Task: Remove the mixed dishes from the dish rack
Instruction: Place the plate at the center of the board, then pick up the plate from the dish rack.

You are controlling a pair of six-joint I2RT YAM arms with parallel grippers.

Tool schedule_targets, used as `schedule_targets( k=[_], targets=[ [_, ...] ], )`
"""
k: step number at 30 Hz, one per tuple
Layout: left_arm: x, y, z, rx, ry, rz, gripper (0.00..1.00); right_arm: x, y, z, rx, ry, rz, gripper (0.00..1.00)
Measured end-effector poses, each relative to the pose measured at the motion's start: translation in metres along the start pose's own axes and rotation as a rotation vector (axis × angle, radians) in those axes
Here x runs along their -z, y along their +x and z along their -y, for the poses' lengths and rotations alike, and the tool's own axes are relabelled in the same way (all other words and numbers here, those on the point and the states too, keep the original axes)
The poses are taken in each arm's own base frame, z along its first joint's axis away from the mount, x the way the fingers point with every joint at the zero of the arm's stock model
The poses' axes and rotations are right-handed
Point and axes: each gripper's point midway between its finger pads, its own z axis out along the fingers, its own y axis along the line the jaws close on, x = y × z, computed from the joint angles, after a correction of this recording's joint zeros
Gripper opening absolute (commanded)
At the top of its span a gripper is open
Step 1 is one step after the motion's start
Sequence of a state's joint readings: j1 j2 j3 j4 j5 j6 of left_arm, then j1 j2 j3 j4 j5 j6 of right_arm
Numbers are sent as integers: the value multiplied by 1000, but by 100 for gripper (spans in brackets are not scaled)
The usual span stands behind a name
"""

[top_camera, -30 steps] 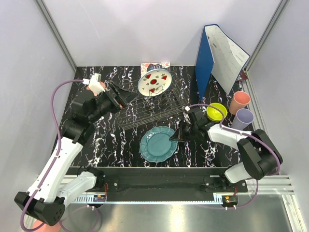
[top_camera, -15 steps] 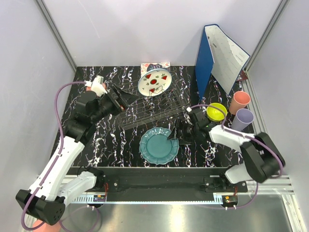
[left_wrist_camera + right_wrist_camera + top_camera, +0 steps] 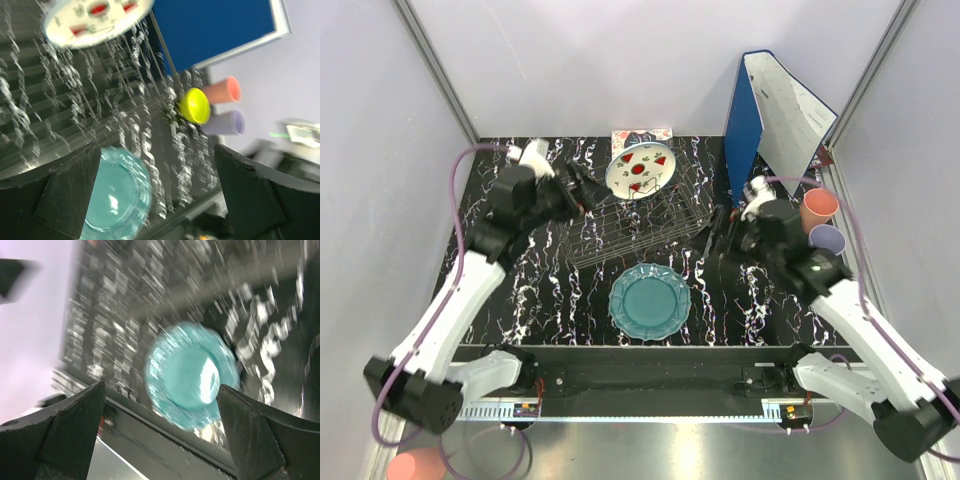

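The wire dish rack [image 3: 632, 232] sits mid-table with the white watermelon plate [image 3: 640, 170] leaning at its far end. My left gripper [image 3: 582, 192] hovers open by the rack's far-left corner, just left of that plate, holding nothing. The teal scalloped plate [image 3: 649, 300] lies flat on the table in front of the rack. Open and empty, my right gripper [image 3: 718, 234] hangs above the rack's right end. In the right wrist view the teal plate [image 3: 190, 375] shows below the spread right gripper [image 3: 161, 387]. The left wrist view shows the yellow-green bowl [image 3: 195, 105], pink cup [image 3: 222, 91] and lilac cup [image 3: 225, 122].
A blue binder [image 3: 745, 115] stands open at the back right. The pink cup [image 3: 817, 205] and lilac cup [image 3: 827, 238] stand along the right edge, close to my right arm. A patterned book [image 3: 642, 134] lies behind the white plate.
My right gripper has opened and let go of the teal plate, which now lies on the table; that arm rose and drew back right. My left gripper moved toward the white plate.
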State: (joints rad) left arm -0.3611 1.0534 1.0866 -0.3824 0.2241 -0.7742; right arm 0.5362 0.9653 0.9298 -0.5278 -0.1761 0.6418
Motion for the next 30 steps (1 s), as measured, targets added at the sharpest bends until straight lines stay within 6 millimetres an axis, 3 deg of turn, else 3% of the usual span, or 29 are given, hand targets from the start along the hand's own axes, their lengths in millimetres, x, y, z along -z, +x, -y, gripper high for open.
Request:
schedule_targets(
  k=[3, 5, 8, 10, 17, 24, 27, 28, 30],
  targets=[
    [-24, -26, 5, -121, -33, 10, 99, 42, -45, -42, 74, -94, 146, 100],
    [-43, -49, 10, -220, -55, 26, 99, 59, -59, -56, 107, -127, 195, 100],
    [-78, -81, 5, -378, -104, 70, 99, 71, -64, -62, 141, -141, 219, 100],
    [-96, -87, -6, -497, -117, 85, 99, 72, -59, -57, 150, -126, 203, 100],
    [-149, -60, -57, -980, -50, 43, 91, 64, -36, -31, 188, -54, 123, 100],
    [-213, -54, -79, -1152, 61, -3, 81, 64, -32, -28, 197, -44, 109, 100],
    [-229, -69, -76, -1174, 85, 42, 71, 64, -32, -28, 193, -43, 106, 100],
    [-233, -74, -76, -1175, 89, 59, 61, 64, -31, -28, 192, -42, 104, 100],
    [-238, -81, -78, -1170, 92, 81, 49, 64, -30, -27, 190, -38, 99, 100]
  ],
)
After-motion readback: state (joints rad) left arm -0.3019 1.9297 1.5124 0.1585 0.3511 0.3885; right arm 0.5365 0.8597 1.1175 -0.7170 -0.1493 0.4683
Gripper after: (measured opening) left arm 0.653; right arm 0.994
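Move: The white strawberry plate standing in the dish rack is my left hand's target: about 23 cm ahead, 10 cm to the right and 16 cm down. The rack's middle is some 10 cm ahead, 9 cm right and 23 cm below. The teal plate on the board is roughly 12 cm back and 12 cm right, and the book about 33 cm ahead and 10 cm right. From my right hand, the strawberry plate lies some 30 cm ahead, 15 cm left and 8 cm lower. I sweep my left hand fast, about 25 cm forward over the rack, first slightly rising and then sinking to end some 8 cm lower at the strawberry plate's upper left rim. On the way I roll it some 65 degrees about its pointing line, left side rising, and start closing the wide-open fingers around the rim. My empty right hand pops up, eases back down and waits open, about 7 cm higher. ##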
